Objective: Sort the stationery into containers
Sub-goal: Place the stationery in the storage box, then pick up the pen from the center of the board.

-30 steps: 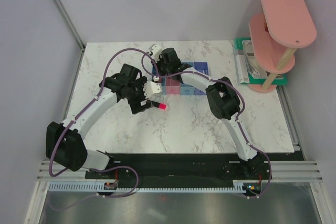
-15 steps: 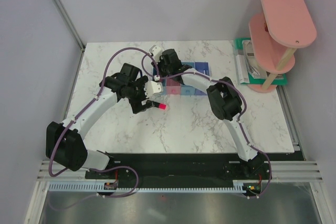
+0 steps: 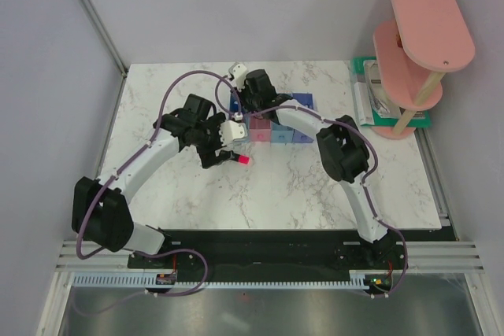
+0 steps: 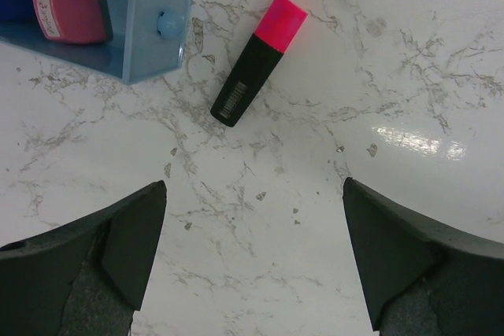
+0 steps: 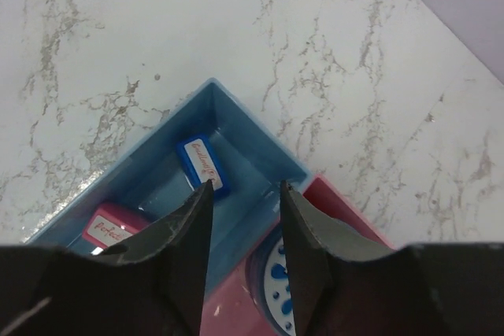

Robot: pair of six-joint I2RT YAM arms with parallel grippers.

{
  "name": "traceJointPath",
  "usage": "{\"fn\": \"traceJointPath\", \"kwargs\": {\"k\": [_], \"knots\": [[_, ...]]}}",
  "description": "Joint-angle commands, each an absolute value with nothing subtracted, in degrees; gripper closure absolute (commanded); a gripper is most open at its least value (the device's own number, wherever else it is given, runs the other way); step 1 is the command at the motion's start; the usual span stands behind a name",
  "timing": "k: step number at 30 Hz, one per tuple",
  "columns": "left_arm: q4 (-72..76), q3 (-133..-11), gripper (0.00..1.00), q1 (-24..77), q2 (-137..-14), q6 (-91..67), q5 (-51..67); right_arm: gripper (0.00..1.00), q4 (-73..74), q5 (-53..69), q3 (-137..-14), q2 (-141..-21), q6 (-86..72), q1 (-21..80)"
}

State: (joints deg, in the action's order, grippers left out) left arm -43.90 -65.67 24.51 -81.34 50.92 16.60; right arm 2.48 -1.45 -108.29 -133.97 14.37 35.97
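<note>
A black highlighter with a pink end (image 3: 240,160) lies on the marble in front of the row of joined trays (image 3: 303,103). In the left wrist view the highlighter (image 4: 256,60) lies just beyond my open, empty left gripper (image 4: 253,188), next to the corner of the blue tray (image 4: 153,13), which holds a pink eraser (image 4: 71,12). My left gripper (image 3: 220,153) hovers beside the highlighter. My right gripper (image 3: 251,105) is over the row's left end. It (image 5: 246,186) is open and empty above the blue tray (image 5: 260,151), which holds a blue eraser (image 5: 200,164) and a pink eraser (image 5: 106,227). A round blue pot (image 5: 276,281) sits in the pink tray.
A green tray (image 3: 370,108) and a pink two-tier shelf (image 3: 425,37) stand at the table's back right. The trays sit near the table's back middle. Purple cables loop over both arms.
My right gripper has shifted slightly back and right over the trays. My left arm has edged slightly right. The highlighter has stayed on the table.
</note>
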Motion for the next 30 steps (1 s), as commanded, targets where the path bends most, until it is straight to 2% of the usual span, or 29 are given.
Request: {"fn": "traceJointPath", "kwargs": {"k": [1,3,8,9,14,17,22,30], "knots": [[-41.0,-64.9,0.00,24.5,-83.4,57.0,17.2,0.47,4.3,-6.8,-108.1,-124.7,14.7,35.0],[-40.1,-63.6,0.00,24.5,-84.2,60.9,17.0,0.37,6.8,-7.9,-108.1,-121.4,14.2,34.1],[-36.0,-62.6,0.00,24.4,-86.9,68.5,17.6,0.26,15.4,-7.0,-107.6,-113.8,12.0,30.9],[-34.7,-62.5,0.00,24.4,-88.1,71.2,18.4,0.20,18.9,-6.8,-107.4,-111.4,11.3,29.3],[-33.5,-63.3,0.00,24.4,-92.2,77.2,22.1,0.11,32.1,-5.1,-104.2,-107.1,11.3,23.7],[-31.8,-63.7,0.00,24.4,-94.9,77.4,23.4,0.04,33.7,-5.8,-97.0,-103.7,13.3,21.9],[-27.9,-62.9,0.00,24.4,-98.3,79.6,23.9,0.02,34.0,-4.6,-85.7,-98.7,15.7,19.4],[-27.4,-64.8,0.05,24.3,-103.7,83.5,23.7,0.02,32.6,-0.1,-78.2,-97.5,14.4,14.9]]}}
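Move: From the left hand, the pink-capped highlighter lies about 4 cm ahead, 7 cm right and 13 cm below; the pink eraser in the storage box is some 16 cm beyond it. From the right hand, the blue-capped marker is roughly 31 cm right, 9 cm back and 9 cm below, while the purple compartment is 18 cm right and 2 ahead, and the blue eraser 8 ahead and 6 left. The empty right hand leaves the left compartment in a high arc about 26 cm to the right and 12 back, rising some 18 cm over the storage box, then sinking and tipping down towards the blue-capped marker as its fingers spread wide. The left, kept wide open, drops about 10 cm, easing forward and turning clockwise some 25 degrees to line up over the highlighter. ##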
